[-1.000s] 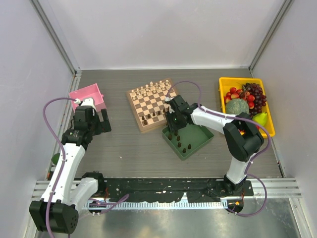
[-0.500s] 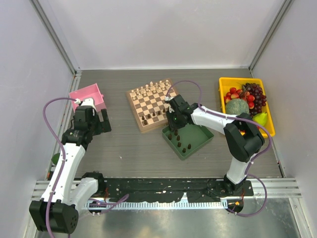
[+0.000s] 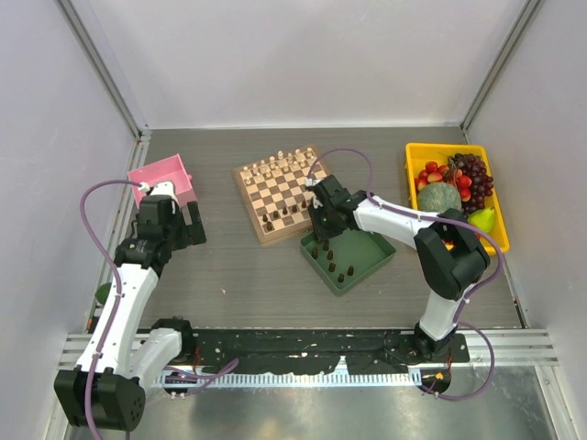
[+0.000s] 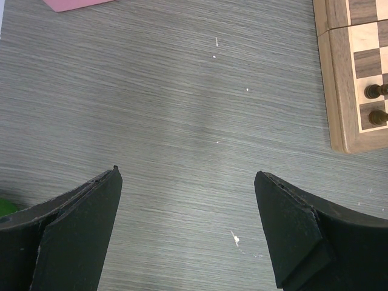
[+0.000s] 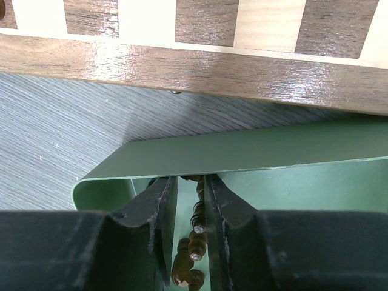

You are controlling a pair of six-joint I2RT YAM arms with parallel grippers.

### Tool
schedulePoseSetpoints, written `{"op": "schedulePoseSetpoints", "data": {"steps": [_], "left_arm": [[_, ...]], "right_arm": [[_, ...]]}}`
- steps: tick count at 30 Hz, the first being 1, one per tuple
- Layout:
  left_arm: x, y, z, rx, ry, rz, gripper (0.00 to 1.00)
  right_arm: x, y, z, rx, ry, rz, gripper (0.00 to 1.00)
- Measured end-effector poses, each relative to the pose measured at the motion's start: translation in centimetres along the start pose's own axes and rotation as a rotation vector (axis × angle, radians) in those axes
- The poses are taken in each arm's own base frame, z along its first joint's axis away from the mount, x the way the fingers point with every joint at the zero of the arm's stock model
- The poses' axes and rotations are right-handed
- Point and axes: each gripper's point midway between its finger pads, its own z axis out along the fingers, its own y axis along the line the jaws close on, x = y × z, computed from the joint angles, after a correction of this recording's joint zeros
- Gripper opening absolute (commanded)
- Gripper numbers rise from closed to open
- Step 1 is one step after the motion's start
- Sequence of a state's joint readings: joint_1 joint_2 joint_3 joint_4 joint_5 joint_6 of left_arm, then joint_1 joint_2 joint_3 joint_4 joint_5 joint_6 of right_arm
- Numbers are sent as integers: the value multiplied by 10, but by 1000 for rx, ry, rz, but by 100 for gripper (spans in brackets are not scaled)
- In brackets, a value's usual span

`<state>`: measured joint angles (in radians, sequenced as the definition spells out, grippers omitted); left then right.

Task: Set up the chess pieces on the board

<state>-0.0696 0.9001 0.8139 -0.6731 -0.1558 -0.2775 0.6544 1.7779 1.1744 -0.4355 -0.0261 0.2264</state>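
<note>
The board (image 3: 275, 188) lies at the table's middle, with a few dark chess pieces (image 3: 280, 218) on its near rows. More dark pieces (image 3: 335, 261) stand in the green tray (image 3: 371, 247) beside it. My right gripper (image 3: 317, 238) reaches into the tray's far left corner. In the right wrist view its jaws (image 5: 191, 182) are narrowed around one dark piece (image 5: 199, 209). That piece touches the right finger, and a sliver of tray shows on its left. My left gripper (image 4: 188, 176) hangs wide open over bare table, left of the board's edge (image 4: 336, 79).
Cream chessmen (image 3: 280, 165) line the board's far rows. A pink bin (image 3: 165, 176) sits behind the left arm. A yellow bin (image 3: 413, 174) of fruit stands at the right. The tray's wall (image 5: 242, 151) rises just ahead of the right fingers, with the board's border (image 5: 200, 73) beyond.
The right gripper's jaws have drawn together around a dark piece in the tray. The left arm has stayed still.
</note>
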Motion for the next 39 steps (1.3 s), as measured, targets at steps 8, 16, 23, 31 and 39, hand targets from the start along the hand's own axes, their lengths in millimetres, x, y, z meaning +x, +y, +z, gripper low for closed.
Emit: {"op": "schedulePoseSetpoints", "data": {"steps": [8, 16, 23, 31, 39], "left_arm": [[0, 0, 0, 0, 1, 0, 99], [0, 0, 0, 0, 1, 1, 99], [0, 0, 0, 0, 1, 0, 99], [0, 0, 0, -1, 2, 1, 99], [1, 0, 0, -1, 5, 1, 99]], "right_arm": [[-3, 0, -2, 3, -2, -3, 24], [-19, 4, -21, -8, -59, -4, 24], [-31, 8, -40, -19, -101, -4, 24], [-51, 17, -68, -52, -168, 11, 24], [-83, 39, -85, -111, -233, 7, 24]]}}
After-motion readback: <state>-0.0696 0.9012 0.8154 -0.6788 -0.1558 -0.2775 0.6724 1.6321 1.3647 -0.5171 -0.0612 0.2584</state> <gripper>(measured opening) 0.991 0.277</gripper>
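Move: The right hand's fingers are already shut on a dark piece in the green tray's corner next to the board. The open near-row square beside the corner piece lies about 8 cm to its left and 4 cm ahead, at roughly the same height. The corner piece stands some 11 cm left and 3 cm ahead. Another tray piece stands about 4 cm straight back. From the left hand that square is around 21 cm right, 9 cm ahead and 11 cm lower. Upwards first, almost straight, then bending left and a little forward towards the board's near row: the right hand lifts the pinched piece about 12 cm, clear of the tray wall, after a slow start. The wrist tips roughly 15 degrees so that the fingertips swing out ahead and to the left, and the fingers keep their hold. ##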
